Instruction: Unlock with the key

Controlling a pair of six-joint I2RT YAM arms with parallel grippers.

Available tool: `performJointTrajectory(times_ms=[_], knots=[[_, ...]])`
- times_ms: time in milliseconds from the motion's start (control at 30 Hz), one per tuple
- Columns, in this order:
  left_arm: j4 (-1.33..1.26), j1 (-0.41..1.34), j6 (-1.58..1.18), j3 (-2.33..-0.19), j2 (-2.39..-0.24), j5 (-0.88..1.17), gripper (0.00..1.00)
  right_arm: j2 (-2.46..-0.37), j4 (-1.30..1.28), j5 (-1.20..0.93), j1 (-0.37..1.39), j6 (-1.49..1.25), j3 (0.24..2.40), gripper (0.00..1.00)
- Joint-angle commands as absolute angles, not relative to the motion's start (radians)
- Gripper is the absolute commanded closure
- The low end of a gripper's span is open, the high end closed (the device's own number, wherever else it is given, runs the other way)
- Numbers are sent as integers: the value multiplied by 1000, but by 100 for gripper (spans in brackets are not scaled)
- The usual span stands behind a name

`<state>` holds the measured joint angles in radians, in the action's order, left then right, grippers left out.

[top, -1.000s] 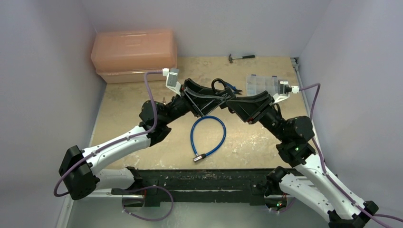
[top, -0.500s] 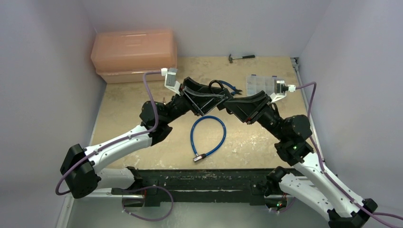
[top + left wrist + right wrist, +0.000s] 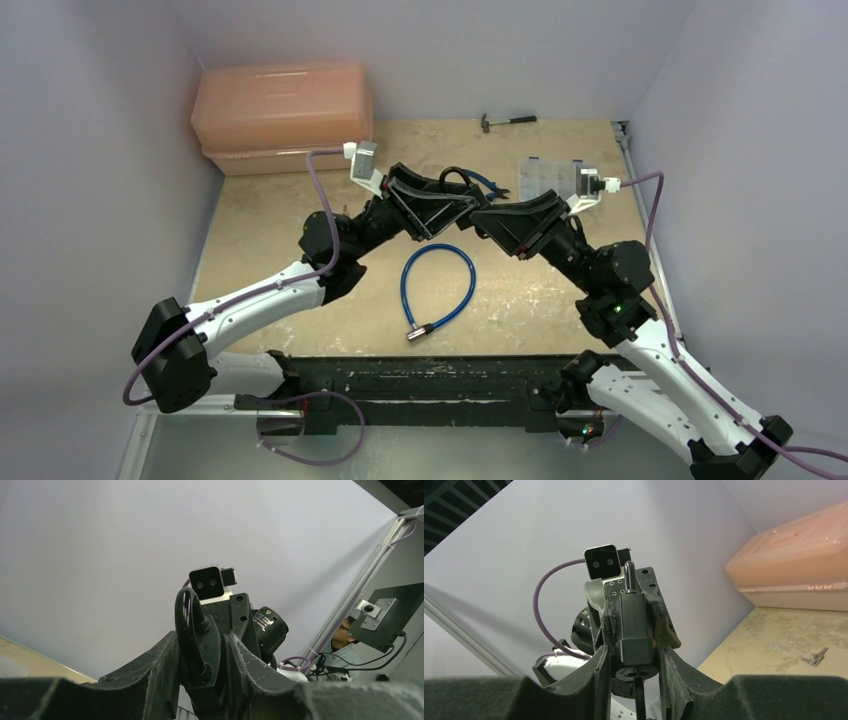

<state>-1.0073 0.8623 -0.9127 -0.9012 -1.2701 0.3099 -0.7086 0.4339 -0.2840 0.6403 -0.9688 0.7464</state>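
Note:
Both arms meet in mid-air over the table's middle. A small black padlock (image 3: 212, 647) with a curved shackle (image 3: 183, 622) sits between my left gripper's (image 3: 202, 652) fingers, which press on its body. From the other side, the right gripper (image 3: 634, 652) straddles the padlock's (image 3: 634, 625) lower body, fingers against its sides. The key (image 3: 639, 697) shows edge-on as a thin dark strip stuck in the round keyhole face (image 3: 638, 672), between the right fingers and touching neither. From above, the left gripper (image 3: 460, 207) and right gripper (image 3: 484, 216) hide part of the lock.
A blue cable loop (image 3: 440, 285) lies below the grippers. An orange toolbox (image 3: 282, 118) stands back left, a hammer (image 3: 508, 121) at the back, a clear organiser box (image 3: 548, 178) back right, blue-handled pliers (image 3: 482, 181) behind the grippers. Loose silver keys (image 3: 814, 657) lie on the table.
My left gripper's jaws have closed in on the padlock and the left arm has shifted slightly right. The right wrist has edged left; its jaws have not changed.

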Motion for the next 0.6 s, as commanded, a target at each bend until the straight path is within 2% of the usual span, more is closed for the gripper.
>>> performJointTrajectory(times_ms=[0, 133, 200, 300, 567], knots=[[-967, 864, -842, -920, -1249, 319, 100, -695, 480, -286, 643, -954, 787, 97], [-853, 859, -771, -938, -1217, 282, 100, -682, 368, -272, 643, -890, 816, 45], [-848, 841, -772, -935, -1210, 283, 100, -673, 298, -258, 642, -848, 833, 31], [-858, 795, -800, -938, -1214, 315, 100, -659, 222, -236, 642, -805, 851, 24], [-849, 665, -789, -946, -1221, 352, 100, -604, 30, -190, 643, -659, 872, 22]])
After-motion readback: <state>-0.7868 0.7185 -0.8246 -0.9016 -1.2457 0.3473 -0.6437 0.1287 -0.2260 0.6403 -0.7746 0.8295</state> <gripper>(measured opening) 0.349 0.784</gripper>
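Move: The padlock is in the left gripper's fingers, its middle about 1 cm ahead, 1 cm right of and 1 cm above that hand point. The key's head is between the right pads, and from them the padlock lies about 2 cm ahead, 4 cm left and 2 cm up. From the left hand, roughly 40 cm below, the blue cable lies 7 cm ahead and 2 cm left, the pliers 28 cm ahead and 9 cm right. Open the right fingers wide to let go of the key head, dipping that gripper nearly 3 cm, then raising it slightly and drawing right, its fingertips tipping down some 10 degrees. Keep the left grip on the padlock and carry it forward about 5.5 cm, sinking 4 cm and drifting left, turning it slightly counter-clockwise away from the right gripper. ##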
